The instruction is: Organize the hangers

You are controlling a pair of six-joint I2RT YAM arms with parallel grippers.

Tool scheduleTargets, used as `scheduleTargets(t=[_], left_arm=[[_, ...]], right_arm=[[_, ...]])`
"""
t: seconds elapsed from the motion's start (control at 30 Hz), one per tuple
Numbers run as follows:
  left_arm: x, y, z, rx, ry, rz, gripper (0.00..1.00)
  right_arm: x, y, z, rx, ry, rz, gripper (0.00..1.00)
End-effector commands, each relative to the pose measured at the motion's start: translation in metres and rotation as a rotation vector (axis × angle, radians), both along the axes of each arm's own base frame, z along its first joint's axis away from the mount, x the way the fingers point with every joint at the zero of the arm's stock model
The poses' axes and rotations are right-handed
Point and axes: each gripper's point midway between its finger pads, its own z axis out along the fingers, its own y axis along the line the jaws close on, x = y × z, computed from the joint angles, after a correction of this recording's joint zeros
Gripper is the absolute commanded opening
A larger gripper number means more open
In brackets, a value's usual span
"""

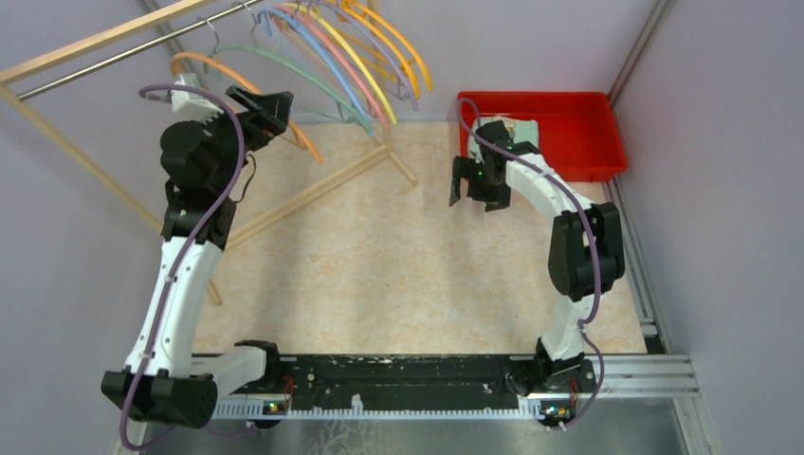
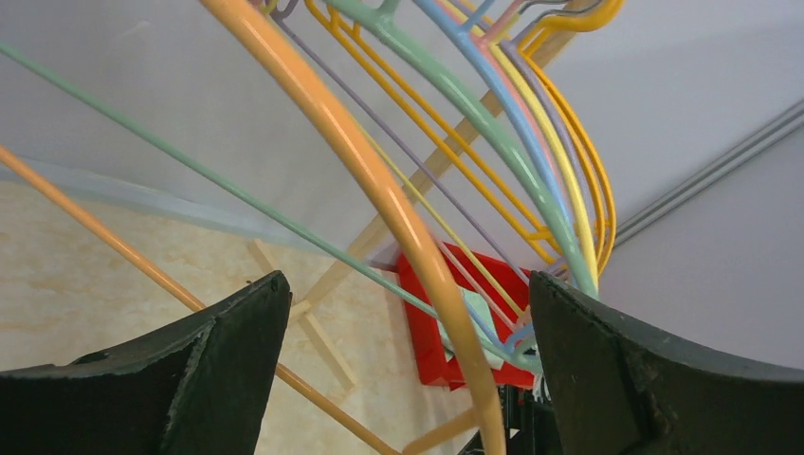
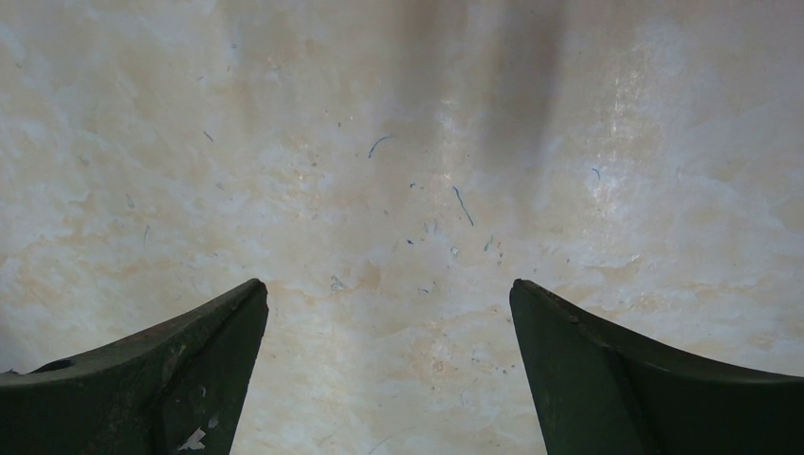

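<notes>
Several hangers hang from the rail at the back in the top view: an orange hanger [image 1: 220,68] furthest left, a green hanger [image 1: 301,68], then blue, pink, yellow and purple ones bunched up to a yellow-orange hanger [image 1: 413,59]. My left gripper [image 1: 264,102] is raised and open beside the orange hanger. In the left wrist view the orange hanger [image 2: 379,190] arcs between the spread fingers of the left gripper [image 2: 406,280] without touching them, and the green hanger [image 2: 474,109] lies behind it. My right gripper [image 1: 474,197] is open and empty over bare table; the right wrist view [image 3: 387,284] shows the same.
The pale wooden rack frame [image 1: 90,40] with its metal rail [image 1: 114,59] stands at the back left, and its floor bars [image 1: 313,194] cross the table. A red bin [image 1: 578,142] at the back right holds a pale item. The bin also shows in the left wrist view [image 2: 424,327].
</notes>
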Motion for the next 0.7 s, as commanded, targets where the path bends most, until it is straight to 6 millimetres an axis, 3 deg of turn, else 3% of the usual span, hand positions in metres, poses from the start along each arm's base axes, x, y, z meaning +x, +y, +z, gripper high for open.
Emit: scheduleTargets(t=[0.0,0.2,0.37,0.4,0.57,0.67], left_arm=[[-0.03,0.012,0.004,0.101,-0.023,0.039,1.0],[-0.051,0.019,-0.044,0.187,0.057,0.049,1.0],[-0.065,0.025,-0.103,0.27,0.178,0.05,1.0],[-0.067,0.025,-0.116,0.28,0.206,0.045,1.0],[-0.076,0.028,-0.182,0.348,0.33,0.031,1.0],[-0.077,0.027,-0.209,0.379,0.374,0.01,1.0]], right_arm=[[0.001,0.003,0.018,0.014,-0.075,0.032,0.99],[-0.006,0.004,0.014,0.004,-0.11,0.063,0.99],[-0.014,0.007,0.012,-0.039,-0.189,0.091,0.99],[-0.015,0.007,0.022,-0.028,-0.224,0.092,0.99],[-0.018,0.01,0.028,0.008,-0.288,0.093,0.99],[-0.016,0.009,0.034,-0.001,-0.327,0.091,0.99]])
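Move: The orange hanger, freshly hung and just clear of the open left fingers, has its middle roughly 6 cm ahead and 6 cm to the left, about 3 cm above the hand. The green hanger hangs beyond it, some 12 cm ahead of the hand, 3 cm to the right and 3 cm up; the blue one is about 16 cm ahead, 8 cm right, 3 cm up. From the right hand, the orange hanger is some 8 cm ahead, 42 cm left and 36 cm above. Backward first, then steeply down, the left hand leaves the orange hanger with fingers wide open: it backs off about 5 cm nearly level, then sinks some 18 cm towards the table, tipping its fingers downward and rolling its left side up. The open right hand draws back about 4 cm over the bare table, dipping and rising again. ##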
